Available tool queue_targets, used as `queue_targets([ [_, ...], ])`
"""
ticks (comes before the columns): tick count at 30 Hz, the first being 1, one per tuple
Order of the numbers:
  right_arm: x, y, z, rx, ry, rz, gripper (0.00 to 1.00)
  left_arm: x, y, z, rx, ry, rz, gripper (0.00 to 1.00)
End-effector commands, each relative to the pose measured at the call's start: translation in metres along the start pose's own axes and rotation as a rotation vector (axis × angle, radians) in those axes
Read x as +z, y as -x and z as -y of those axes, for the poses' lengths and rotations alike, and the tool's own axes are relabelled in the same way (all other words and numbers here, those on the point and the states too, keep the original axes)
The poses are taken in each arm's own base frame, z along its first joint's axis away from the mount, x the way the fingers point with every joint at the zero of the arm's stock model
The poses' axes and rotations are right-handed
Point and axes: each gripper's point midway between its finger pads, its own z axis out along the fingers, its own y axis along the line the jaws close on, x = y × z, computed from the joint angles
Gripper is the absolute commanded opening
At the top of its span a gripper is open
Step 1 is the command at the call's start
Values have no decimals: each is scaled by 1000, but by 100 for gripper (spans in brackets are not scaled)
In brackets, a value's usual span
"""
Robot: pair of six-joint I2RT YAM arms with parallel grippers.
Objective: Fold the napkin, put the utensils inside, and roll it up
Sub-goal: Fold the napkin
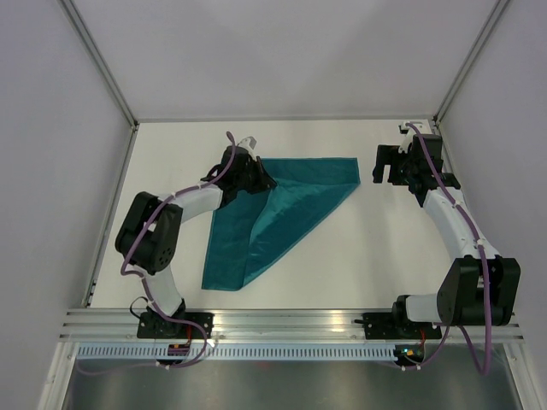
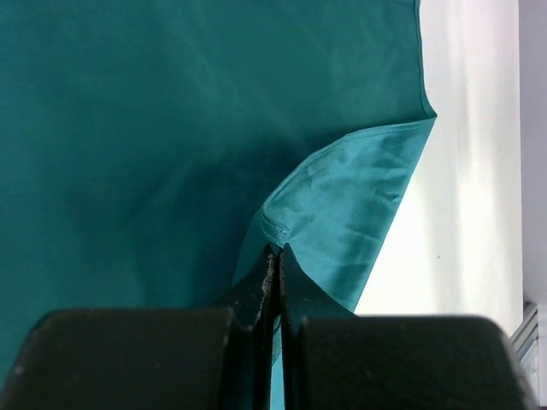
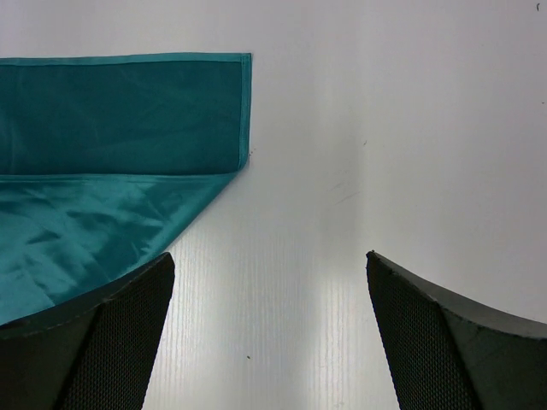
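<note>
The dark teal napkin (image 1: 286, 201) lies on the white table, its lower right corner lifted and folded over toward the upper left in a slanting flap. My left gripper (image 1: 263, 181) is at the napkin's upper left and is shut on a pinched fold of the cloth (image 2: 333, 213); in the left wrist view the jaws (image 2: 276, 250) meet with fabric between them. My right gripper (image 1: 382, 164) hangs open just right of the napkin's far right corner (image 3: 244, 60), with only bare table between its fingers (image 3: 128, 325). No utensils are in view.
White walls and slanted metal posts (image 1: 102, 64) enclose the table on three sides. A metal rail (image 1: 291, 320) with both arm bases runs along the near edge.
</note>
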Motion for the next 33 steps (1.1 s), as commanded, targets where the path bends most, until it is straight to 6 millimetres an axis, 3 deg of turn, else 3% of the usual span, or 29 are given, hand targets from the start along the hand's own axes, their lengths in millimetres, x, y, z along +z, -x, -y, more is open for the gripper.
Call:
queue_targets([
  [1, -6, 8, 0, -2, -5, 9, 98, -15, 30, 17, -48, -74, 55, 2],
  [16, -5, 6, 1, -1, -7, 4, 98, -21, 84, -27, -110, -22, 122, 2],
  [33, -5, 5, -1, -6, 4, 1, 98, -20, 108, -65, -150, 27, 139, 2],
])
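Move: Held in my shut left fingers is the napkin's near right corner. It is bound for the far left corner, about 20 cm to the left of my left hand, 14 cm ahead and 8 cm below. At that same table level, the far right corner is some 14 cm ahead and 32 cm to the right; the near left corner is roughly 38 cm back and 21 cm left. From my right hand, the far left corner lies about 58 cm left, 15 cm ahead and 16 cm below. Keeping my left fingers shut on the napkin's near right corner, I draw it diagonally left and forward towards the far left corner, about 9 cm left and 7 cm forward. On the way I rise some 3 cm, then ease down about 1 cm, turning the wrist roughly 10 degrees counter-clockwise. ##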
